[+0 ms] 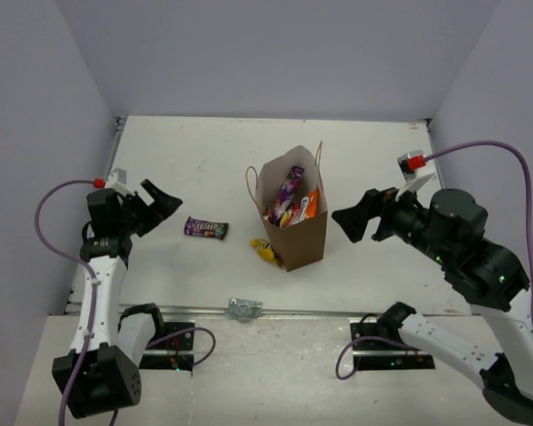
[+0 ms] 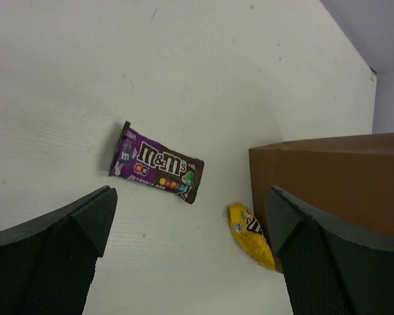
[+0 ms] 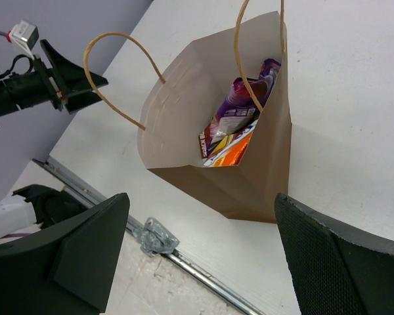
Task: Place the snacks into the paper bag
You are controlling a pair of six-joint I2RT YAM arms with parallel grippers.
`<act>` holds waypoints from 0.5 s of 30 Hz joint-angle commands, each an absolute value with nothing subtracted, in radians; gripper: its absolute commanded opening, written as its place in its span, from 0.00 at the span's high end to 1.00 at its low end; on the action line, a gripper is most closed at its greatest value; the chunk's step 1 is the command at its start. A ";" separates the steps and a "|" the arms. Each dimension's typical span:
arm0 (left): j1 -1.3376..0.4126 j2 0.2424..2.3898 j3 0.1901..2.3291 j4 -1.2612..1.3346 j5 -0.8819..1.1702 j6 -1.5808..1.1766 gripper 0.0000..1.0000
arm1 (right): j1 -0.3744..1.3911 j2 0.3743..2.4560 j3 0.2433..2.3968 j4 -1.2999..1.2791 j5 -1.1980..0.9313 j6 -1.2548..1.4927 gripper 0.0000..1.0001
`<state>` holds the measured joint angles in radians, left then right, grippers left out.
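The brown paper bag (image 1: 295,232) stands upright mid-table with several snacks (image 1: 290,202) showing in its open top (image 3: 238,121). A purple M&M's packet (image 1: 206,228) lies flat on the table to its left (image 2: 156,164). A small yellow packet (image 1: 265,252) rests against the foot of the bag (image 2: 251,234). My left gripper (image 1: 163,209) hovers left of the purple packet, open and empty (image 2: 189,210). On the bag's right side, my right gripper (image 1: 360,218) is held open and empty, aimed at the bag (image 3: 202,200).
A crumpled silver wrapper (image 1: 244,308) lies on the metal rail (image 1: 338,313) at the table's near edge, also in the right wrist view (image 3: 154,237). Purple walls close in the table on three sides. The bag's string handles (image 3: 118,72) stick up.
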<state>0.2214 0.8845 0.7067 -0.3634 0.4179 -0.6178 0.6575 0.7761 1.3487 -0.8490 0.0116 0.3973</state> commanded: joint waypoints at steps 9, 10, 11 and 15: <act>0.285 0.972 0.509 -0.138 0.594 -0.618 0.00 | 0.653 0.778 1.304 -0.793 -0.026 0.419 0.05; 0.285 0.985 0.502 -0.114 0.594 -0.618 0.00 | 0.652 0.778 1.304 -0.792 -0.028 0.419 0.05; 0.285 1.011 0.483 -0.100 0.595 -0.620 0.00 | 0.652 0.776 1.304 -0.792 -0.028 0.419 0.05; 0.285 1.063 0.422 0.006 0.598 -0.659 0.00 | 0.652 0.773 1.304 -0.792 -0.026 0.422 0.05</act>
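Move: The small purple-brown M&M's packet lies about 4 cm ahead of the left gripper, some 8 cm to its right and 18 cm below. The yellow packet is roughly 25 cm to the gripper's right and 3 cm nearer the base, with the paper bag beside it, about 33 cm right and 2 cm ahead. From the right gripper the M&M's packet is some 16 cm ahead, 35 cm left and 37 cm down. Lower the left gripper almost straight down, about 9 to 10 cm, drawing back just a centimetre or so, to come down towards the purple-brown M&M's packet from its left side. Tip the fingers some 10 degrees further down as it sinks, roll the hand slightly left side down, and keep the jaws wide open and empty, still clear of the packet. ##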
